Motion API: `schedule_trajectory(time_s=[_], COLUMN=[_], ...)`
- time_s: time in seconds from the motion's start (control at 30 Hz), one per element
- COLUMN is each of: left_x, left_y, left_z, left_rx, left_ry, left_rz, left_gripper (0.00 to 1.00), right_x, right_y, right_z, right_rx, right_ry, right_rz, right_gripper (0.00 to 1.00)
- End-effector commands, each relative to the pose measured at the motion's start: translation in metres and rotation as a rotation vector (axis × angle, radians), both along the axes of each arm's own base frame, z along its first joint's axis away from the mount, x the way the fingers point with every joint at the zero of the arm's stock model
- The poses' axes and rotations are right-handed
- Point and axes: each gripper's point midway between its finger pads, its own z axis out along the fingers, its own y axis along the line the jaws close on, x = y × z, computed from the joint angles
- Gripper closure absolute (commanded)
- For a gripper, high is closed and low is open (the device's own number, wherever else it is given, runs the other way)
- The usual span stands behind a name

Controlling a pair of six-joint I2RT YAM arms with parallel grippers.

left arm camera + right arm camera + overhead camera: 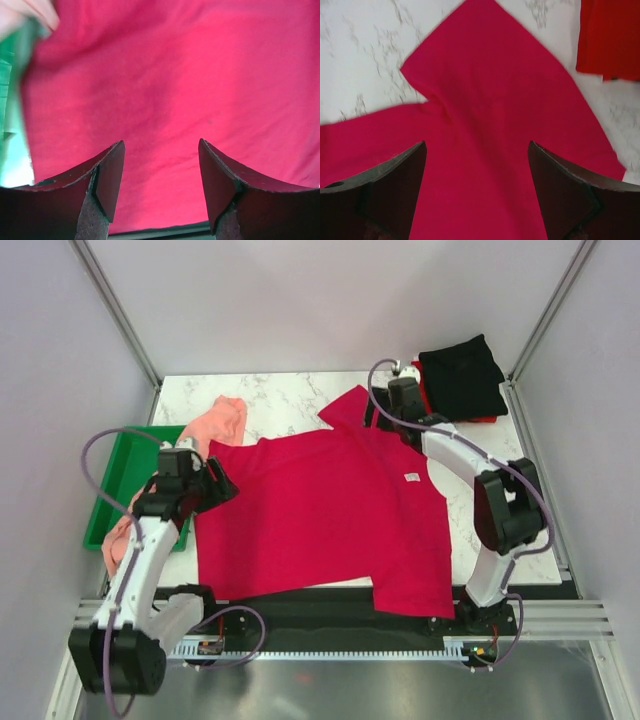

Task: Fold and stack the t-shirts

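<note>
A crimson t-shirt point(320, 510) lies spread flat across the middle of the table, its small white neck label point(411, 477) to the right. My left gripper point(217, 486) hovers open over the shirt's left edge, and the left wrist view shows crimson cloth point(175, 75) under the empty left gripper point(161, 145). My right gripper point(378, 418) stands open above the far sleeve point(485, 75), with nothing inside the right gripper point(477, 145). A folded black t-shirt point(462, 375) rests on a bright red t-shirt point(481, 420) point(610, 40) at the back right. A salmon-pink t-shirt point(225, 420) lies crumpled at the left.
A green plastic tray point(125, 475) sits at the table's left edge, and the pink shirt drapes over its near side. White marble tabletop point(280, 395) shows behind the crimson shirt. A black strip and metal rail run along the near edge.
</note>
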Motion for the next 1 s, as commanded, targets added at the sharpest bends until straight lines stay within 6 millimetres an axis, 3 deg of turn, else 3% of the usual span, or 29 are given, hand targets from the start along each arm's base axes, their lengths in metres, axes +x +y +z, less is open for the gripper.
schedule_trajectory(time_s=[0.0, 0.1, 0.13, 0.23, 0.27, 0.33, 0.4, 0.43, 0.47, 0.53, 0.57, 0.6, 0.67, 0.73, 0.77, 0.8, 0.87, 0.9, 0.97], left_x=[0.019, 0.042, 0.05, 0.075, 0.082, 0.103, 0.112, 0.126, 0.128, 0.148, 0.153, 0.157, 0.187, 0.217, 0.227, 0.244, 0.26, 0.273, 0.279], left_y=[-0.02, -0.047, -0.053, -0.062, -0.061, -0.065, -0.066, -0.07, -0.07, -0.074, -0.071, -0.071, -0.076, -0.082, -0.082, -0.085, -0.085, -0.086, -0.09], left_z=[-0.034, -0.046, -0.062, -0.094, -0.1, -0.103, -0.127, -0.123, -0.139, -0.137, -0.143, -0.157, -0.15, -0.153, -0.152, -0.154, -0.148, -0.131, -0.113], left_rx=[-0.028, -0.018, -0.017, -0.018, -0.004, -0.001, 0.024, 0.022, 0.035, 0.028, 0.048, 0.059, 0.06, 0.074, 0.085, 0.087, 0.068, 0.054, 0.013], left_ry=[0.132, 0.151, 0.201, 0.295, 0.308, 0.308, 0.366, 0.349, 0.39, 0.375, 0.384, 0.416, 0.382, 0.388, 0.383, 0.392, 0.39, 0.359, 0.336], left_rz=[0.039, 0.019, 0.014, 0.031, 0.044, 0.045, 0.04, 0.037, 0.036, 0.039, 0.054, 0.057, 0.047, 0.035, 0.025, 0.026, 0.027, 0.03, 0.022], left_gripper=[0.33, 0.32, 0.32, 0.33, 0.33, 0.33, 0.33, 0.33, 0.33, 0.34, 0.34, 0.35, 0.35, 0.35, 0.35, 0.35, 0.34, 0.34, 0.34], right_x=[-0.058, -0.076, -0.078, -0.074, -0.072, -0.06, -0.048, -0.043, -0.041, -0.026, -0.022, -0.008, 0.003, 0.031, 0.036, 0.058, 0.076, 0.097, 0.112], right_y=[-0.004, -0.002, -0.002, -0.004, -0.005, -0.008, -0.017, -0.021, -0.026, -0.04, -0.044, -0.047, -0.053, -0.051, -0.053, -0.052, -0.05, -0.045, -0.037], right_z=[-0.05, -0.074, -0.08, -0.103, -0.119, -0.124, -0.14, -0.144, -0.159, -0.163, -0.174, -0.169, -0.181, -0.167, -0.179, -0.159, -0.161, -0.136, -0.124], right_rx=[-0.018, 0.008, 0.019, 0.076, 0.078, 0.087, 0.079, 0.075, 0.075, 0.106, 0.112, 0.125, 0.122, 0.141, 0.129, 0.139, 0.138, 0.154, 0.17], right_ry=[0.189, 0.287, 0.311, 0.384, 0.419, 0.431, 0.462, 0.469, 0.503, 0.511, 0.53, 0.509, 0.524, 0.478, 0.491, 0.44, 0.418, 0.35, 0.305], right_rz=[0.043, 0.081, 0.088, 0.094, 0.093, 0.093, 0.068, 0.054, 0.033, -0.037, -0.061, -0.079, -0.115, -0.116, -0.126, -0.125, -0.11, -0.09, -0.04], right_gripper=[0.1, 0.1, 0.1, 0.11, 0.11, 0.11, 0.11, 0.11, 0.11, 0.12, 0.12, 0.12, 0.12, 0.12, 0.12, 0.12, 0.12, 0.12, 0.12])
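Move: Both empty grippers hover over the spread crimson t-shirt. The left one's pressing spot lies about 8 cm ahead, 6 cm right and 15 cm below; the peach t-shirt's middle is roughly 14 cm ahead and 11 cm left, the green bin some 10 cm ahead and 21 cm left. The right one's pressing spot is about 7 cm back, 1 cm right and 14 cm down, with the black t-shirt some 13 cm ahead and 20 cm right. Bring both open grippers down onto the crimson t-shirt, tipping the fingers some 25 degrees steeper: the left drops forward and to the right, the right drops while drawing back. Then keep them low, still open, and push the cloth forward along the table, left about 20 cm, right some 18 cm, easing the tilt back. ##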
